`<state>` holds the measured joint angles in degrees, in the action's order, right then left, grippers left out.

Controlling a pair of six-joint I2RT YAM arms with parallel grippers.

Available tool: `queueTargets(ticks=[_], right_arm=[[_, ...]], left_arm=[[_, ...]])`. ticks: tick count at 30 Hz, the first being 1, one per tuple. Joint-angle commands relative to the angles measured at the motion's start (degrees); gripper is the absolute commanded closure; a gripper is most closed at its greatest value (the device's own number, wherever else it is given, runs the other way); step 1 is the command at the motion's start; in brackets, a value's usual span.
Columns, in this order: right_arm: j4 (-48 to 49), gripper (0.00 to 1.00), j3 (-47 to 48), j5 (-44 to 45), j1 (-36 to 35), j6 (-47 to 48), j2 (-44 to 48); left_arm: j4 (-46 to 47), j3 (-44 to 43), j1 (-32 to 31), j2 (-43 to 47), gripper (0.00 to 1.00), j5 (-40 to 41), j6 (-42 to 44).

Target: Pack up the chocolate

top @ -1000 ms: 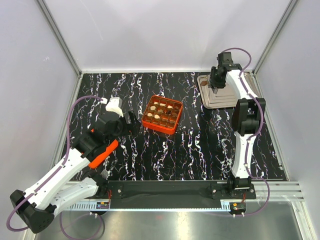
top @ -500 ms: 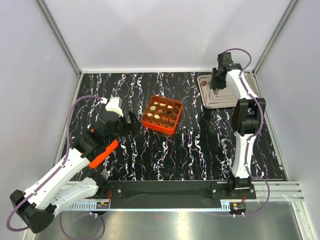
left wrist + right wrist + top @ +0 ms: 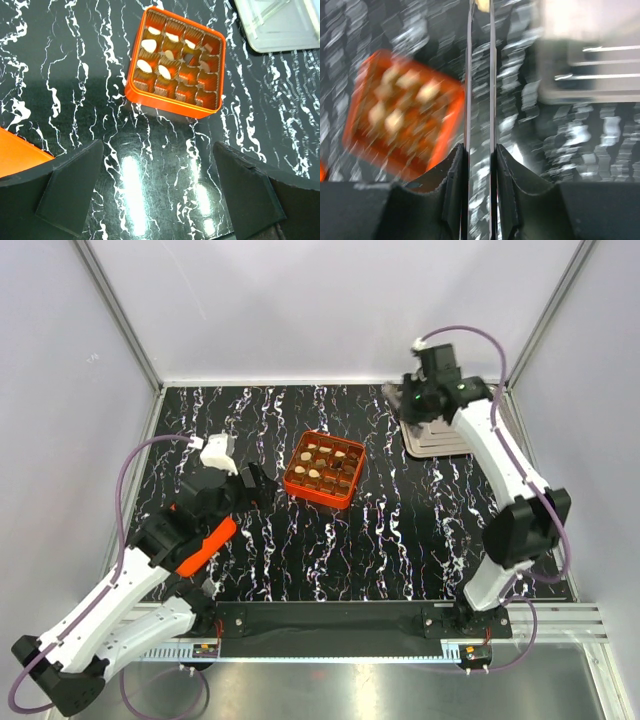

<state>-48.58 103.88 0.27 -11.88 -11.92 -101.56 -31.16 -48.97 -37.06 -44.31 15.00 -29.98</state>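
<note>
The orange grid box (image 3: 322, 468) stands mid-table, with cream and dark brown chocolate (image 3: 148, 45) in several of its cells. My right gripper (image 3: 416, 396) hangs between the box and the silver tray (image 3: 445, 440). In the blurred right wrist view this gripper (image 3: 480, 147) is shut on thin metal tweezers (image 3: 480, 75), whose tips pinch a small cream chocolate piece (image 3: 482, 4) at the top edge. My left gripper (image 3: 255, 483) hovers just left of the box. Its jaws (image 3: 157, 145) stand wide open with only bare table between them.
A flat orange piece (image 3: 205, 545) lies partly under the left arm, and its corner (image 3: 20, 152) shows in the left wrist view. The tray's corner (image 3: 285, 25) sits beyond the box. White walls and an aluminium frame enclose the black marbled table (image 3: 400, 540).
My right arm has swung left off the tray, carrying the tweezers toward the box, and its jaws have closed a little. My left arm has shifted slightly, still open.
</note>
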Motion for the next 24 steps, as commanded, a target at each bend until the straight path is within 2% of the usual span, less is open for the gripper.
queueTargets(ticks=[1, 5, 11, 24], right_arm=[[0.41, 0.69, -6.99, -2.21, -11.20, -1.87, 6.54], [0.24, 0.69, -11.75, -1.07, -19.38, -4.24, 10.67], [-0.46, 0.69, -16.24, -0.54, -27.57, -7.24, 13.75], [3.84, 0.66, -24.86, 0.34, -29.87, -10.14, 15.96]], left_arm=[[1.36, -2.27, -0.03, 1.86, 0.01, 0.55, 0.88], [0.84, -2.18, -0.03, 2.83, 0.01, 0.82, 0.89], [0.05, -1.83, -0.03, 4.06, 0.01, 0.55, 0.27], [-0.04, -1.48, -0.03, 3.97, 0.01, 0.55, -0.26]])
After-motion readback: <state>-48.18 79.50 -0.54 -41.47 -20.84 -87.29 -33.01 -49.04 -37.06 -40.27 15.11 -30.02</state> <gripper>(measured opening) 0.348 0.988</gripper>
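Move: The right hand already holds a white chocolate in its long tweezers. The orange box it is bound for lies about 20 cm to its left, some 9 cm back and 21 cm lower. The grey tray's middle is roughly 10 cm ahead and 15 cm to the hand's right, with the last dark chocolate about 14 cm ahead and 2 cm right. From the idle left hand the box is some 12 cm ahead and 10 cm right. The right hand sweeps the gripped chocolate about 18 cm back and 15 cm left to the box, turning 25 degrees counter-clockwise. ##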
